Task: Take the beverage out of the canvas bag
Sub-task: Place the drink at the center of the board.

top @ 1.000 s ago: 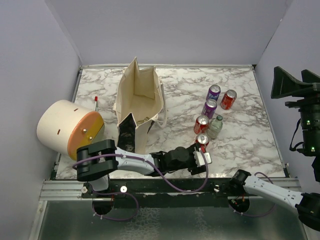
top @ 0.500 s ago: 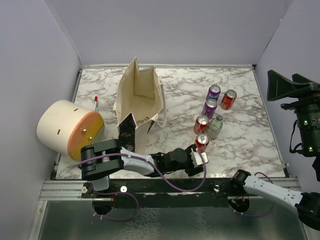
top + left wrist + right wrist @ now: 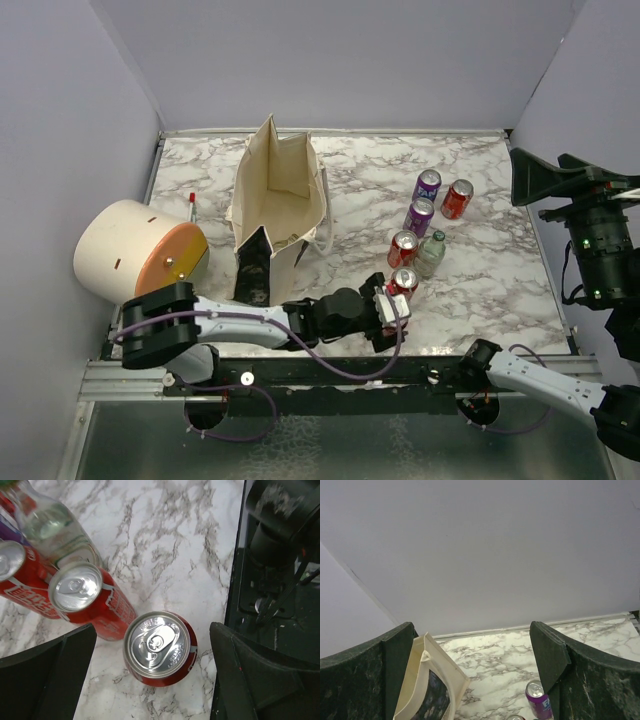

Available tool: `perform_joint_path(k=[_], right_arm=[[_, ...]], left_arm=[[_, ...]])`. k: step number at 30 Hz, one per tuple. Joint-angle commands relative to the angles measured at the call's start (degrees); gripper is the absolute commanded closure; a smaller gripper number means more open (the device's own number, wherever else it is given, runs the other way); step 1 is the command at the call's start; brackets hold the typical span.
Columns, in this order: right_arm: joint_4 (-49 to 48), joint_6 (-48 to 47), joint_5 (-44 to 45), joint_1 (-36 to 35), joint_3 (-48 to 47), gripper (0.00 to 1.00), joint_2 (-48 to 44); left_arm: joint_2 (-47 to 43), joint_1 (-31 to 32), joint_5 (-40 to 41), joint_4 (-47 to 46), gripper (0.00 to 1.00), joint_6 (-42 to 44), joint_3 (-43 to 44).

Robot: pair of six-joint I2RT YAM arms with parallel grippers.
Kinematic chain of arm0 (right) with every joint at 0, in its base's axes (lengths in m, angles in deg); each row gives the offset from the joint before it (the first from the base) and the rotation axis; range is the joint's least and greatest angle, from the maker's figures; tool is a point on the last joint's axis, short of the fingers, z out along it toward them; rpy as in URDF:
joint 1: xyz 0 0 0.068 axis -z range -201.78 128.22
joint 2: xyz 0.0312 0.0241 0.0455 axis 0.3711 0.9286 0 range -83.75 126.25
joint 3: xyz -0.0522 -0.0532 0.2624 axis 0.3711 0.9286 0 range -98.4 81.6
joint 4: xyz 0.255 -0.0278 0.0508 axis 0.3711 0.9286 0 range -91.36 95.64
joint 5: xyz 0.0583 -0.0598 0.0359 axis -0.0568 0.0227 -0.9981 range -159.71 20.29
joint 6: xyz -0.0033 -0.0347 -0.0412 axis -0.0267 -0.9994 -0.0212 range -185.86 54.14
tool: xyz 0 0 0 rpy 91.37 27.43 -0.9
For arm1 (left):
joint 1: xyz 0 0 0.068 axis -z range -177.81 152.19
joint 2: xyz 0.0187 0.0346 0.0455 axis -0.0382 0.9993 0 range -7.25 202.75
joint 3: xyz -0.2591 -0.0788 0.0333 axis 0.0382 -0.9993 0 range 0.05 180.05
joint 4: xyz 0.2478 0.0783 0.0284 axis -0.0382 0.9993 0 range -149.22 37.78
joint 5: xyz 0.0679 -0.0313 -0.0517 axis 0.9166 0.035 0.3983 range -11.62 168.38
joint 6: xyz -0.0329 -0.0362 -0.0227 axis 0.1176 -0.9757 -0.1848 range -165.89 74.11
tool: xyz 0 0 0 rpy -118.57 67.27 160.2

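Note:
The canvas bag (image 3: 275, 200) stands upright and open at the left middle of the marble table; its edge (image 3: 427, 690) also shows in the right wrist view. A red beverage can (image 3: 404, 282) stands upright on the table near the front edge. My left gripper (image 3: 393, 297) sits low beside it. In the left wrist view the can (image 3: 160, 647) stands between the open gripper (image 3: 155, 667), with a gap to each finger. My right gripper (image 3: 550, 180) hangs high at the right edge, open (image 3: 472, 650) and holding nothing.
Two purple cans (image 3: 427, 184) (image 3: 418, 216), three more red cans (image 3: 457, 198) (image 3: 402, 248) and a glass bottle (image 3: 431, 253) stand behind the near can. A cream cylinder with an orange end (image 3: 140, 255) lies at the left. The table's front edge (image 3: 235, 590) runs just in front of the can.
My left gripper has opened off the red can and drawn back a little to the left, leaving the can standing. The right gripper has swung slightly leftward.

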Motion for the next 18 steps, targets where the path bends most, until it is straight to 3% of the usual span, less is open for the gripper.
perform_joint_path(k=[1, 5, 10, 14, 18], right_arm=[[-0.3, -1.5, -1.8, 0.1, 1.5, 0.0, 0.2], [-1.8, -3.6, -3.8, 0.0, 3.6, 0.0, 0.9], [-3.4, -5.0, -6.2, 0.1, 6.9, 0.0, 3.7], [-4.7, -4.8, -6.0, 0.0, 7.2, 0.0, 7.0], [-5.8, -3.3, -6.0, 0.0, 7.5, 0.0, 9.8]], left_arm=[[-11.6, -0.3, 1.9, 14.0, 0.01, -3.3, 4.6], [-19.3, -2.4, 7.0, 34.3, 0.01, -10.9, 13.8], [-23.3, -7.7, 11.7, 49.0, 0.01, -17.6, 27.6], [-20.8, -24.0, 7.5, 57.8, 0.01, -20.8, 39.8], [-15.4, -34.7, 7.5, 64.0, 0.02, -21.3, 51.1]])
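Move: The canvas bag's middle is roughly 18 cm ahead of the left hand, 25 cm to its left and 3 cm above it. The just-placed red can is about 6 cm below that hand and 1 cm to its right, with a second red can some 9 cm ahead and 3 cm right at the same depth. From the right hand, the bag lies about 13 cm ahead, 38 cm left and 38 cm down. The nearest red can is left behind as the left hand, its fingers already wide open, climbs nearly straight up, then sweeps left and forward towards the canvas bag's right rim: almost 30 cm up and some 15 cm each way, turning counter-clockwise. The open right hand eases left, down and forward by 5 to 7 cm each, also closing on the bag. ##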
